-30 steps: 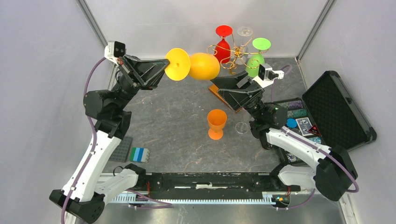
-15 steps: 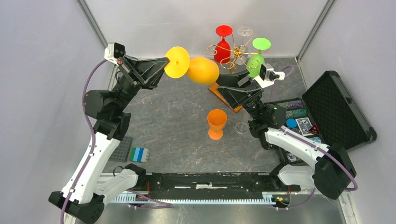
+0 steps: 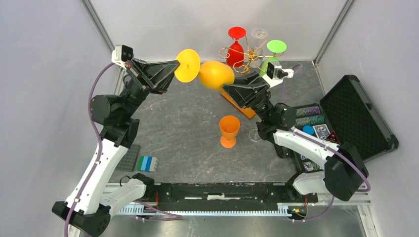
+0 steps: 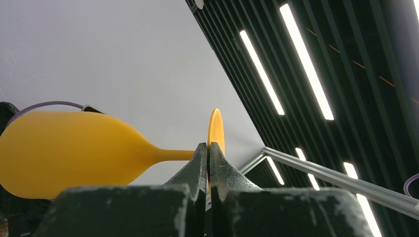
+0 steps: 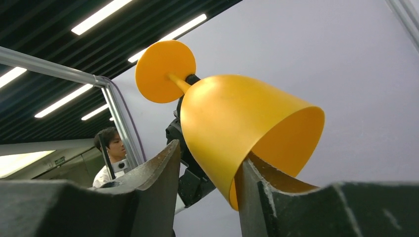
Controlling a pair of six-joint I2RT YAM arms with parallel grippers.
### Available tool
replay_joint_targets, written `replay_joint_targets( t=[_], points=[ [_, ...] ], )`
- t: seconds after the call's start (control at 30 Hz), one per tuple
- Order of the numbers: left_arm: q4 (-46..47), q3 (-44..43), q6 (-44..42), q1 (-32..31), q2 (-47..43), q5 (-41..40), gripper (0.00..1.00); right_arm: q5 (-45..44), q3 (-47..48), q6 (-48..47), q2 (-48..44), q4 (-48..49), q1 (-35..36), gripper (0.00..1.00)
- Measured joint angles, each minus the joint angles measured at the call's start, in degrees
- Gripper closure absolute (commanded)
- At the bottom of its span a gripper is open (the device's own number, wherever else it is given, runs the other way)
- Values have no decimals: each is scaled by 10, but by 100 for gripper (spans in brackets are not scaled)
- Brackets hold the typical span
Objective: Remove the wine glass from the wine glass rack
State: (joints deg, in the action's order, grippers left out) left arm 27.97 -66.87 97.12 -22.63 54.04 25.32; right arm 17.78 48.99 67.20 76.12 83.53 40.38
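A yellow wine glass (image 3: 216, 74) hangs level in the air, left of the gold wire wine glass rack (image 3: 249, 55). My left gripper (image 3: 176, 66) is shut on the edge of its round foot (image 4: 215, 129), with the stem and bowl (image 4: 59, 153) stretching left in the left wrist view. My right gripper (image 3: 225, 88) straddles the bowl's rim (image 5: 237, 118). One finger (image 5: 267, 182) is inside the bowl against its wall. The other finger (image 5: 158, 168) stands outside with a gap to the wall. The rack still carries a red glass (image 3: 236, 52), a green glass (image 3: 269, 64) and a clear one (image 3: 258, 33).
The rack's amber base (image 3: 245, 111) lies under my right arm. An orange cup (image 3: 229, 130) and a clear glass (image 3: 255, 134) stand mid-table. An open black case (image 3: 356, 113) with cards and chips is at the right. A grey plate (image 3: 130, 157) and a blue-green block (image 3: 147, 163) lie near left.
My right gripper has moved left onto the yellow bowl's rim and its jaws have narrowed around the wall. The left gripper keeps its hold on the foot, nearly still.
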Motion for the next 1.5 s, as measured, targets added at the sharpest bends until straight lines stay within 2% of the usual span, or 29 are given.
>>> replay_joint_targets(
  t=[0.13,0.2,0.27,0.37,0.47,0.57,0.73,0.9,1.1,1.27,1.5],
  points=[
    [12,9,7,0,0,-4,98,12,18,9,14,1,7,83],
    [12,13,8,4,-1,-19,98,19,25,18,12,5,9,92],
    [11,16,9,7,-1,-30,93,26,29,21,4,6,12,99],
    [9,19,9,7,-1,-34,76,34,31,19,-7,7,15,100],
    [7,21,4,6,-1,-30,47,36,31,11,-10,6,16,100],
    [4,23,-5,2,-5,-25,25,33,31,-10,-10,2,16,100],
    [-28,35,-72,0,-36,-27,7,28,31,-75,-33,-53,15,100],
    [-201,29,-281,2,-80,-76,2,-4,57,-219,-93,-266,35,100],
    [-420,-5,-540,2,-94,-208,0,-78,194,-382,-83,-571,90,100],
    [-539,-42,-682,3,-78,-297,0,-163,291,-484,-29,-783,158,100],
    [-610,-48,-782,3,-80,-395,0,-273,372,-580,66,-1015,259,100]
  ],
)
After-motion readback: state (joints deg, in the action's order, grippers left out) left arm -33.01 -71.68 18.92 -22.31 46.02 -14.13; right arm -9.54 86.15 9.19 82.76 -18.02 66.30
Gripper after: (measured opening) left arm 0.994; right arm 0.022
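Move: The yellow wine glass hangs between my hands, its foot already pinched in my left and its rim between my half-open right fingers. Its middle is about 5 cm left of, 2 cm ahead of and 4 cm above my right hand; from my left it is some 7 cm to the right, level fore and aft, and 4 cm lower. Relative to my right hand, the orange glass stands about 6 cm right, 2 cm back and 40 cm below; the red glass hangs some 22 cm ahead, 7 cm right and 22 cm below. I shut my right fingers on the yellow glass's rim while drawing back and up about 3 cm, then open my left fingers wide to free its foot. My left hand drops away some 19 cm, going left and somewhat forward, its fingers turning to point forward. My right keeps its pinch, swinging left about 12 cm and then mainly down, rolling some 70 degrees until its fingers point left and slightly down. ##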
